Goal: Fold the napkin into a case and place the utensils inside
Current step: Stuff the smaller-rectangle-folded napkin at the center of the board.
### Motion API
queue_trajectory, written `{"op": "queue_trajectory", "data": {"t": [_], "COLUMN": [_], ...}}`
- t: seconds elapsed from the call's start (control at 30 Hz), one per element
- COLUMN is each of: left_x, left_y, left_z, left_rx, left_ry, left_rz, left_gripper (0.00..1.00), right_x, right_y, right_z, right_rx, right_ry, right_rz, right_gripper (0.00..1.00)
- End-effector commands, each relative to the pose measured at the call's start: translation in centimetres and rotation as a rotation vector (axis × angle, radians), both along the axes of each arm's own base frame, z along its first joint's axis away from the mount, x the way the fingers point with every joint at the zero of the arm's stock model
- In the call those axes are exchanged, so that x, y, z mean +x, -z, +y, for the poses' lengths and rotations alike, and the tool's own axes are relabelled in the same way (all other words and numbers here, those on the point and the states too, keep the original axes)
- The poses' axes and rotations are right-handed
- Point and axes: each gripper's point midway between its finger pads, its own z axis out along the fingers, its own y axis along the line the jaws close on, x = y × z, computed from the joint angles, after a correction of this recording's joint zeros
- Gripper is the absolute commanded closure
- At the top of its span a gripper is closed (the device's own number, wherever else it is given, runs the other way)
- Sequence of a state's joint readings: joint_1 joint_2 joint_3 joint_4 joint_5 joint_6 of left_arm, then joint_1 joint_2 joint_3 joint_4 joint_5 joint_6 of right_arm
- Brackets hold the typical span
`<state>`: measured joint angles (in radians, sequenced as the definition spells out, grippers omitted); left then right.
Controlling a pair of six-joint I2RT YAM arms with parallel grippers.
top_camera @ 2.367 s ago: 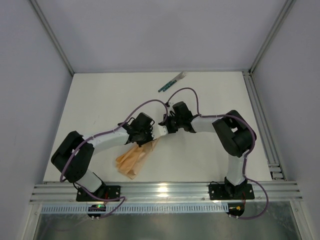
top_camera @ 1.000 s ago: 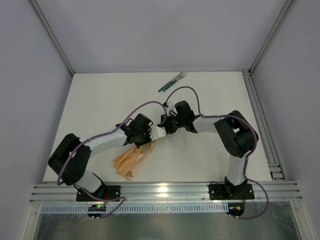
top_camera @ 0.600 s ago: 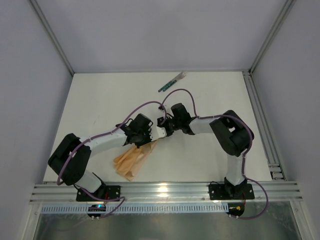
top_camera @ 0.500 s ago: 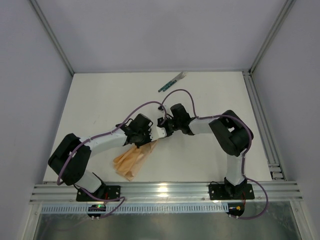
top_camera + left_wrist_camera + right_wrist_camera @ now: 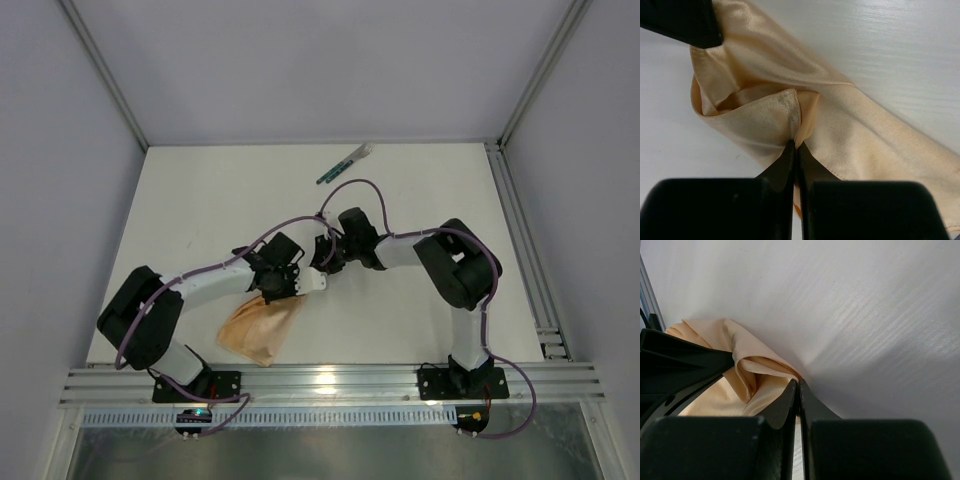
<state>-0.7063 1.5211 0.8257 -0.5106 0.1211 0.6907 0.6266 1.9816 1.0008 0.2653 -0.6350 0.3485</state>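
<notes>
The peach-tan napkin [image 5: 262, 325] lies bunched on the white table near the front, left of centre. My left gripper [image 5: 287, 285] sits at its upper right edge and is shut on a raised fold of the cloth [image 5: 770, 115]; in the left wrist view the left gripper [image 5: 796, 146] has its tips pressed together. My right gripper [image 5: 318, 264] meets it from the right, and the right gripper [image 5: 799, 384] is shut on the napkin's [image 5: 752, 382] creased corner. The utensils [image 5: 345, 163], green-handled with pale ends, lie far back near the rear wall.
The two grippers are almost touching; the left gripper's dark body [image 5: 675, 362] fills the left of the right wrist view. Purple cables loop over both wrists. A metal rail [image 5: 320, 380] runs along the near edge of the table [image 5: 190, 200], and grey walls enclose it.
The right gripper has stayed shut on the napkin's corner. The left gripper has shifted slightly toward the front, and the napkin now lies broader and lower.
</notes>
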Motion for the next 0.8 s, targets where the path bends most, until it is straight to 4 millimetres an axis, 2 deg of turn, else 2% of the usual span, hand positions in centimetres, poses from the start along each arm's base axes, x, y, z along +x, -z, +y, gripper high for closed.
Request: {"op": "queue_trajectory", "data": {"t": [0.0,0.1,0.47,0.6,0.67,0.73,0.77], "left_x": [-2.3,-2.0,1.9,2.1,2.2,2.2,2.2], "left_y": [1.0,1.3,0.6,0.8,0.8,0.8,0.7], "left_z": [1.0,0.5,-1.5,-1.8,-1.9,-2.1,-2.2], "left_rx": [0.07,0.079,0.062,0.069,0.066,0.055,0.046], "left_ry": [0.073,0.076,-0.069,-0.078,-0.086,-0.103,-0.109], "left_rz": [0.13,0.124,0.045,0.061,0.062,0.063,0.066], "left_gripper": [1.0,1.0,1.0,1.0,1.0,1.0,1.0], "right_x": [0.7,0.7,0.4,0.4,0.5,0.5,1.0], "right_y": [-0.6,-1.2,-2.4,-3.1,-3.6,-4.0,-4.9], "right_z": [0.7,0.7,1.0,1.1,0.9,0.6,0.3], "right_rx": [0.017,0.024,0.054,0.068,0.067,0.053,0.049], "right_ry": [0.003,0.003,-0.007,-0.009,-0.002,0.009,0.026], "right_rz": [-0.025,-0.032,-0.037,-0.041,-0.051,-0.067,-0.103], "right_gripper": [0.93,0.91,0.88,0.85,0.73,0.65,0.62]}}
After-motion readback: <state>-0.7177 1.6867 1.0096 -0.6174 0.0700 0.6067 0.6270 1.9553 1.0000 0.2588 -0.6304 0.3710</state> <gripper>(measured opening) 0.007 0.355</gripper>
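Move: The left fingers, just above the board, already pinch a fold of the napkin's forward-right end; most of the napkin lies behind them, its middle about 6 cm back, 2 cm left and roughly 2 cm lower. The board's centre is some 16 cm ahead and 11 cm to the right of the left hand. The right fingers are closed on the napkin's outer corner, with the napkin's middle about 11 cm back and 9 cm to the left of them. The left hand keeps its pinch on the fold and, after a brief settling, slides low over the board about 2 cm forward and 1 cm to the right, towards the right gripper and the board's centre, its wrist turning only 5 to 10 degrees. Meanwhile the right hand holds its place and opens its fingers from nearly shut to about a third, letting go of the outer corner, and at the very end begins to lift straight up by roughly 1 cm. ##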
